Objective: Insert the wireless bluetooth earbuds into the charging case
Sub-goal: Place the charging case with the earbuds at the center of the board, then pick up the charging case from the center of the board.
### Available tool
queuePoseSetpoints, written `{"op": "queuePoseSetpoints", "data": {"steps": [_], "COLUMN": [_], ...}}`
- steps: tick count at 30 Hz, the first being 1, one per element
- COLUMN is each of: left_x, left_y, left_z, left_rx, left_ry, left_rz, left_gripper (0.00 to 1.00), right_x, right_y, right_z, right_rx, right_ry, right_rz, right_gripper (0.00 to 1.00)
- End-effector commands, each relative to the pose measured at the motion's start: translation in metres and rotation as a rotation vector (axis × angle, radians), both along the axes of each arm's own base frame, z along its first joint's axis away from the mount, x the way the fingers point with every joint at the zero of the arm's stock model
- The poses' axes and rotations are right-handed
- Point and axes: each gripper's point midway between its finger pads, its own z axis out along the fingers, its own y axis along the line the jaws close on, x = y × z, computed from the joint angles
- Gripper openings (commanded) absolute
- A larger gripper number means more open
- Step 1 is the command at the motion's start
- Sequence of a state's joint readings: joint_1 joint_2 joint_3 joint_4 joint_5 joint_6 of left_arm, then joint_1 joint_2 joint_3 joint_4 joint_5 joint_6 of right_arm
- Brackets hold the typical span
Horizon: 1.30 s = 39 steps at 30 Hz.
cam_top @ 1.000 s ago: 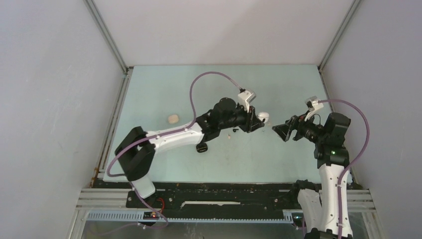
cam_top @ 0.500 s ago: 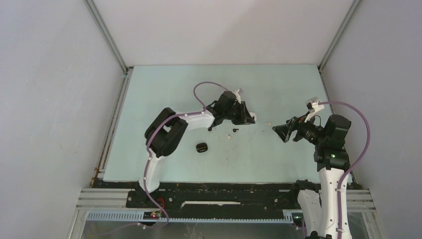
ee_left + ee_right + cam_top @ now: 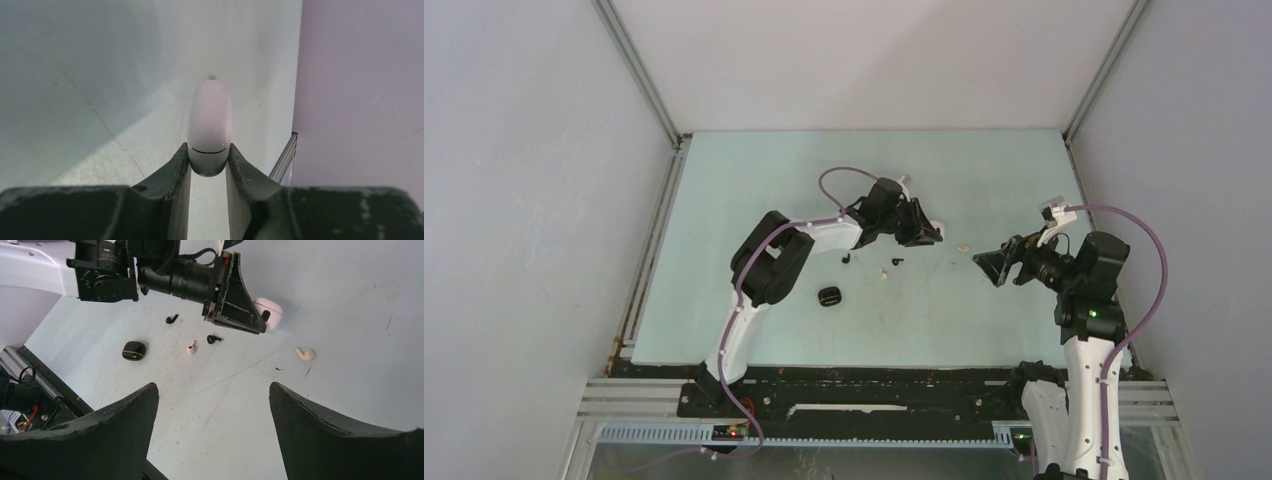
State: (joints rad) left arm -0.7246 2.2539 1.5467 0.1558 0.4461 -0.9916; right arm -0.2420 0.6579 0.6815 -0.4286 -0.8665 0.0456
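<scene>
A white oval charging case with a thin seam is pinched at its near end by my left gripper, which hovers above mid-table. The right wrist view shows that case at the left fingers' tips. Loose earbuds lie on the mat: two black ones, a beige one and a pale one. The pale one lies between the two grippers. My right gripper hangs open and empty, right of the earbuds.
A small black case sits shut on the pale green mat, nearer the arm bases. Grey walls with metal rails close in the left, far and right sides. A black base rail runs along the near edge.
The left arm has folded its elbow up and in while its gripper keeps the white case near the same spot, nudging slightly right. The right gripper hardly moved.
</scene>
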Motion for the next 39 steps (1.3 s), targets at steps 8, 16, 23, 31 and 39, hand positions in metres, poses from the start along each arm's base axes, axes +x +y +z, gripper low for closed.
{"op": "queuePoseSetpoints", "data": {"steps": [8, 16, 23, 31, 39], "left_x": [0.006, -0.003, -0.014, -0.029, -0.048], "left_y": [0.004, 0.024, 0.042, 0.079, 0.141], "left_z": [-0.019, -0.035, -0.048, -0.042, 0.021], "left_rx": [0.010, 0.106, 0.196, 0.277, 0.386], "left_ry": [0.105, 0.120, 0.146, 0.160, -0.001], "left_rz": [0.023, 0.018, -0.007, -0.009, -0.114], "left_gripper": [0.16, 0.32, 0.47, 0.56, 0.56], "right_x": [0.005, 0.006, 0.006, 0.004, -0.001], "right_y": [-0.005, -0.006, -0.004, 0.000, 0.006], "right_z": [0.004, 0.004, 0.003, 0.004, 0.009], "right_rx": [-0.016, -0.012, -0.005, -0.006, -0.023], "right_ry": [-0.040, -0.038, -0.034, -0.039, -0.071], "right_rz": [-0.020, -0.026, -0.014, 0.003, 0.029], "right_gripper": [0.84, 0.85, 0.85, 0.85, 0.85]}}
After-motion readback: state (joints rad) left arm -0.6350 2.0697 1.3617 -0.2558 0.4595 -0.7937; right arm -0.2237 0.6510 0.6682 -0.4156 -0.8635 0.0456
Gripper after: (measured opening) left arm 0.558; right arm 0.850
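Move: The left hand already holds the closed white charging case. The spot on the board where it will lie is about 5 cm below and 1 cm ahead of the hand, level left-right. From that hand, the near black earbud lies some 6 cm left and 4 cm back, the white earbud about 9 cm left and 7 cm back, and the lone pink earbud roughly 10 cm right and 1 cm back. From the right hand, the spot is some 12 cm ahead, 16 cm left and 21 cm down. With the charging case still pinched, the left hand lowers it about 4 cm onto the board, edging slightly left, then opens its fingers partway and lets go. It stays low and speeds away from the case, roughly 9 cm left and 5 cm back to the loose black and white earbuds, its left side rolling upward. ##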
